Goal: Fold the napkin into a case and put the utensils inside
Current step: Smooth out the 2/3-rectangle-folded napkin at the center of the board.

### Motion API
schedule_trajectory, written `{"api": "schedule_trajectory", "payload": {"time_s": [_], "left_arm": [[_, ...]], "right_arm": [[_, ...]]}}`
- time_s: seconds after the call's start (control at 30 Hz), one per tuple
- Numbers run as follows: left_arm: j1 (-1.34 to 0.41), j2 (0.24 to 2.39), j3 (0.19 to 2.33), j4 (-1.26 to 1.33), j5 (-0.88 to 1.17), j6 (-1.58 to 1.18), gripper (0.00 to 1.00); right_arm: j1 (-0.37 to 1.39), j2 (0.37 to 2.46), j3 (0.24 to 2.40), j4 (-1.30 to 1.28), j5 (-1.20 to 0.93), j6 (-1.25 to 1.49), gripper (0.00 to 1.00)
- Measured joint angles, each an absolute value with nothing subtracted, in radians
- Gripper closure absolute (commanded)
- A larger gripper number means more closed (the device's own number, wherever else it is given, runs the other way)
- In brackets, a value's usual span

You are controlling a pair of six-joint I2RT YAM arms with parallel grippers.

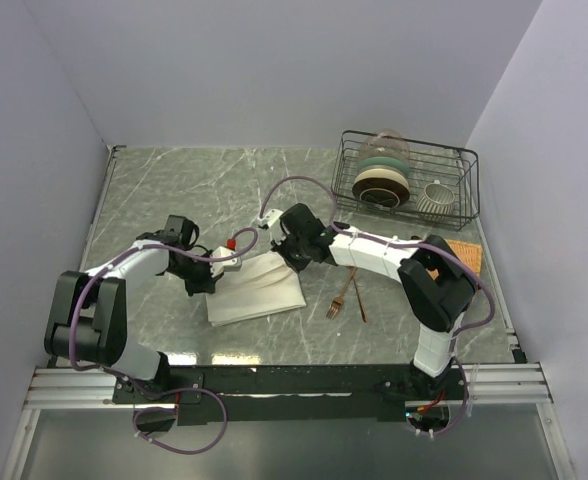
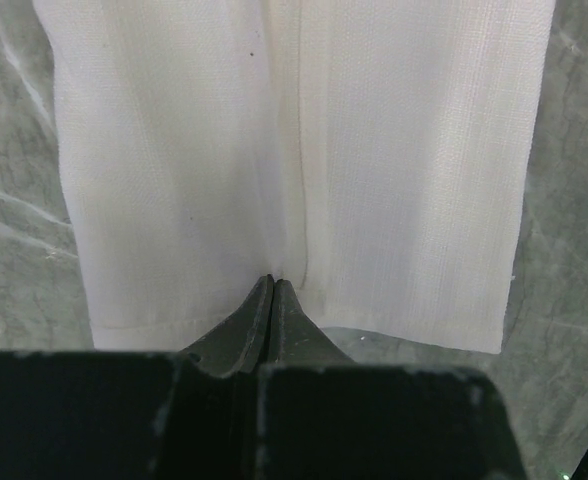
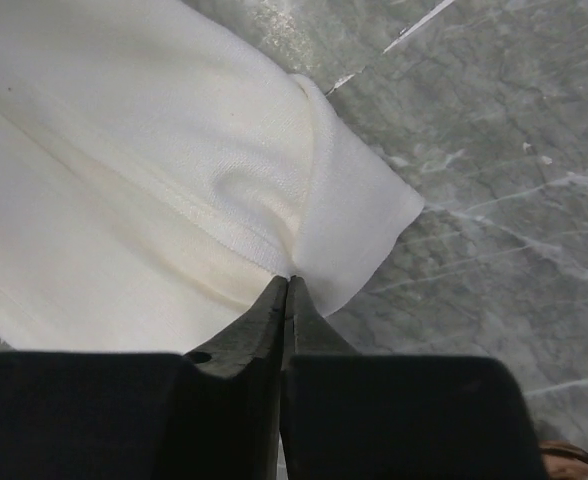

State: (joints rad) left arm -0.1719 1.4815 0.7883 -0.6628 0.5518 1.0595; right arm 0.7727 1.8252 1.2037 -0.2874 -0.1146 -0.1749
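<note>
The cream-white napkin (image 1: pixel 259 290) lies folded into a rough rectangle on the marble table, one flap edge running down its middle (image 2: pixel 394 150). My left gripper (image 1: pixel 206 283) is at its left end, fingers pressed together (image 2: pixel 273 281) over the near hem, where a crease meets the tips. My right gripper (image 1: pixel 290 262) is at the far right corner, shut on a puckered fold of the cloth (image 3: pixel 290 278). The copper fork and spoon (image 1: pixel 344 296) lie crossed on the table to the right of the napkin, clear of both grippers.
A black wire rack (image 1: pixel 471 160) at the back right holds stacked bowls and a ribbed cup. An orange woven mat (image 1: pixel 464 255) lies partly behind the right arm. White walls close in the table on three sides.
</note>
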Motion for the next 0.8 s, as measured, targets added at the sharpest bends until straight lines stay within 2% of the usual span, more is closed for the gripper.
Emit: {"api": "schedule_trajectory", "payload": {"time_s": [0.27, 0.57, 0.67, 0.7, 0.77, 0.8], "left_arm": [[-0.172, 1.402, 0.788, -0.679, 0.554, 1.057, 0.99], [-0.183, 1.431, 0.753, -0.668, 0.537, 1.061, 0.94], [-0.184, 1.458, 0.753, -0.659, 0.533, 1.06, 0.84], [-0.184, 1.457, 0.753, -0.66, 0.532, 1.06, 0.76], [-0.178, 1.453, 0.753, -0.66, 0.536, 1.06, 0.69], [-0.165, 1.45, 0.754, -0.665, 0.546, 1.057, 0.62]], "right_arm": [[0.776, 1.747, 1.178, -0.296, -0.118, -0.224, 1.0], [0.777, 1.826, 1.159, -0.306, -0.15, -0.229, 1.0], [0.776, 1.87, 1.189, -0.327, -0.159, -0.228, 1.0], [0.776, 1.877, 1.202, -0.339, -0.16, -0.226, 1.0], [0.775, 1.886, 1.222, -0.363, -0.167, -0.22, 1.0], [0.773, 1.889, 1.227, -0.37, -0.171, -0.214, 1.0]]}}
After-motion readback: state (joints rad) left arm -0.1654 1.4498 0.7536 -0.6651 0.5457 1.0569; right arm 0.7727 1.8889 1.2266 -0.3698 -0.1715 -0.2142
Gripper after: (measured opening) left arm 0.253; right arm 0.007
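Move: Both shut grippers already hold the folded napkin, the left at its left edge and the right near its far right corner. The napkin's middle is about 10 cm to the left gripper's right, level fore and aft, 1 cm lower. It lies some 7 cm left, 5 cm back and 3 cm below the right gripper; the fork is roughly 12 cm right and 4 cm back of that gripper, the spoon 14 cm right and 5 cm back, both 4 cm lower. Keep both pinches and raise the two grippers together about 2 cm. Then lower the right one roughly 5 cm while drawing it a little back, still gripping the corner fold as it nears the board. Bring the left back down with a slight pull back, then open its fingers partway to let go of the left edge. ##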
